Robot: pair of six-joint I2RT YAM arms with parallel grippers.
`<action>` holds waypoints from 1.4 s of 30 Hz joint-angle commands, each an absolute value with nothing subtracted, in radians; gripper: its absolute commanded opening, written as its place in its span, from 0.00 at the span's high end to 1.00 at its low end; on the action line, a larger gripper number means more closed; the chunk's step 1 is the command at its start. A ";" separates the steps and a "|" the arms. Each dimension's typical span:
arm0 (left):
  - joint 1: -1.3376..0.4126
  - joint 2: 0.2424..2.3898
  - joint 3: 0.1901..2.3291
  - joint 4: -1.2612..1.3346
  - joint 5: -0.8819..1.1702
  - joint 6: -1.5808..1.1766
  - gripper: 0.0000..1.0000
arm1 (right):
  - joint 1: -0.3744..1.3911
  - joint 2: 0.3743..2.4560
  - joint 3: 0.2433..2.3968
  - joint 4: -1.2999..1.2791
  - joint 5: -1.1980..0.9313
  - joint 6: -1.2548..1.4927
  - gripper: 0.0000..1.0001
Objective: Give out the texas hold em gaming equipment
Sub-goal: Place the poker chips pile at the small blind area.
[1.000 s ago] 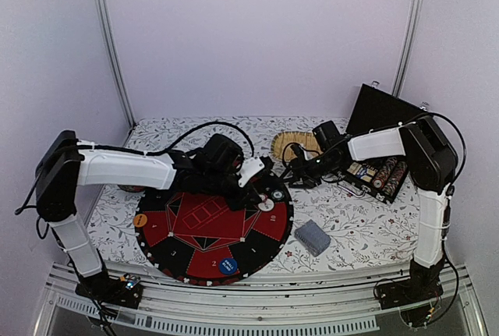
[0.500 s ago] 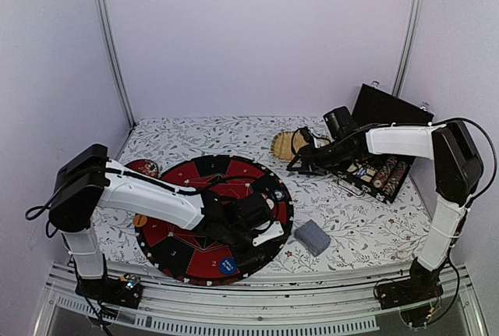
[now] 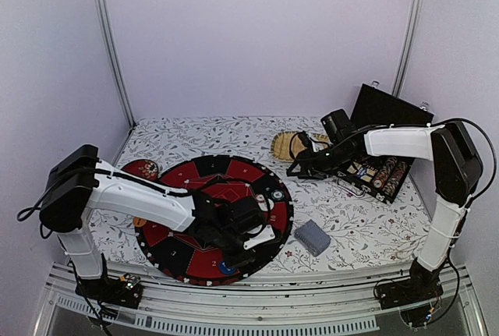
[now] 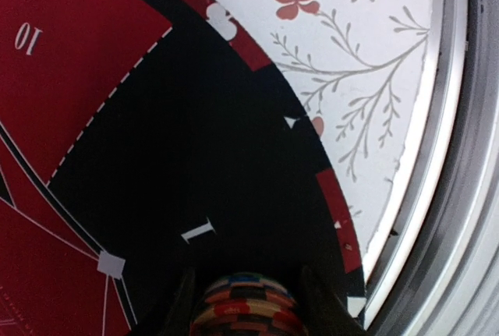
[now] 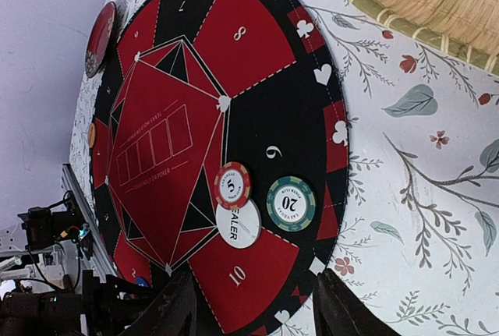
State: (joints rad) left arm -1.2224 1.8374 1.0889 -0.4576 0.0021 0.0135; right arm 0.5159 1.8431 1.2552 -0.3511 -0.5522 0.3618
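Observation:
In the left wrist view my left gripper (image 4: 248, 316) is shut on a small stack of poker chips (image 4: 248, 301), striped red, cream and blue, just above the black sector marked 1. From above, it (image 3: 248, 247) hangs over the near edge of the round red-and-black poker mat (image 3: 204, 223). My right gripper (image 3: 297, 168) hovers between the mat and the straw tray, open and empty. Its own view shows a red 5 chip (image 5: 232, 185), a white dealer button (image 5: 238, 224) and a green 20 chip (image 5: 291, 203) lying on the mat. A grey-blue card deck (image 3: 312, 237) lies right of the mat.
An open black case (image 3: 380, 171) with rows of chips stands at the right. The woven straw tray (image 3: 290, 143) is behind the right gripper. A red patterned dish (image 3: 143, 168) and an orange button (image 3: 139, 221) are at the mat's left. The table's front rail (image 4: 460, 157) is close.
My left arm has swung from the mat's right side to its near edge, carrying the chip stack. The right gripper has risen a little between the mat and the straw tray.

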 commanded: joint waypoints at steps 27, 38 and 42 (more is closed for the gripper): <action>-1.213 1.419 0.732 -0.752 -0.040 -0.678 1.00 | 0.523 1.836 1.310 -0.400 -0.565 0.324 0.47; -1.169 1.423 0.672 -0.676 -0.103 -0.692 1.00 | 0.543 1.834 1.330 -0.427 -0.510 0.318 0.47; -1.169 1.442 0.663 -0.657 -0.075 -0.687 1.00 | 0.551 1.841 1.342 -0.440 -0.495 0.313 0.47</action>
State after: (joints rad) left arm -1.1889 1.4208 0.6895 -0.7284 -0.0711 -0.6846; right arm 0.5377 1.8431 1.3060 -0.4149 -0.5255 0.3294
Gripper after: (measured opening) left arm 0.396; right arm 0.531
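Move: The left hand holds the chips pile upright-low at the mat's near edge. The mat's rim at the line between fields 2 and 3 lies some 16 cm to its left and 4 cm back. The blue small blind disc is about 4 cm left and 1 cm back, the orange disc 28 cm left and 12 cm ahead, and the grey box 19 cm right and 6 cm ahead. From the idle right hand, that rim spot is roughly 30 cm left and 26 cm back. Up first, by about 4 cm, then in a leftward sweep of some 16 cm with a slight drift back, the left hand carries the still-gripped chips pile over the small blind disc to the line between fields 2 and 3. It sinks back to its starting height there, having turned about 40 degrees counter-clockwise, and stops with the fingers keeping their hold. ##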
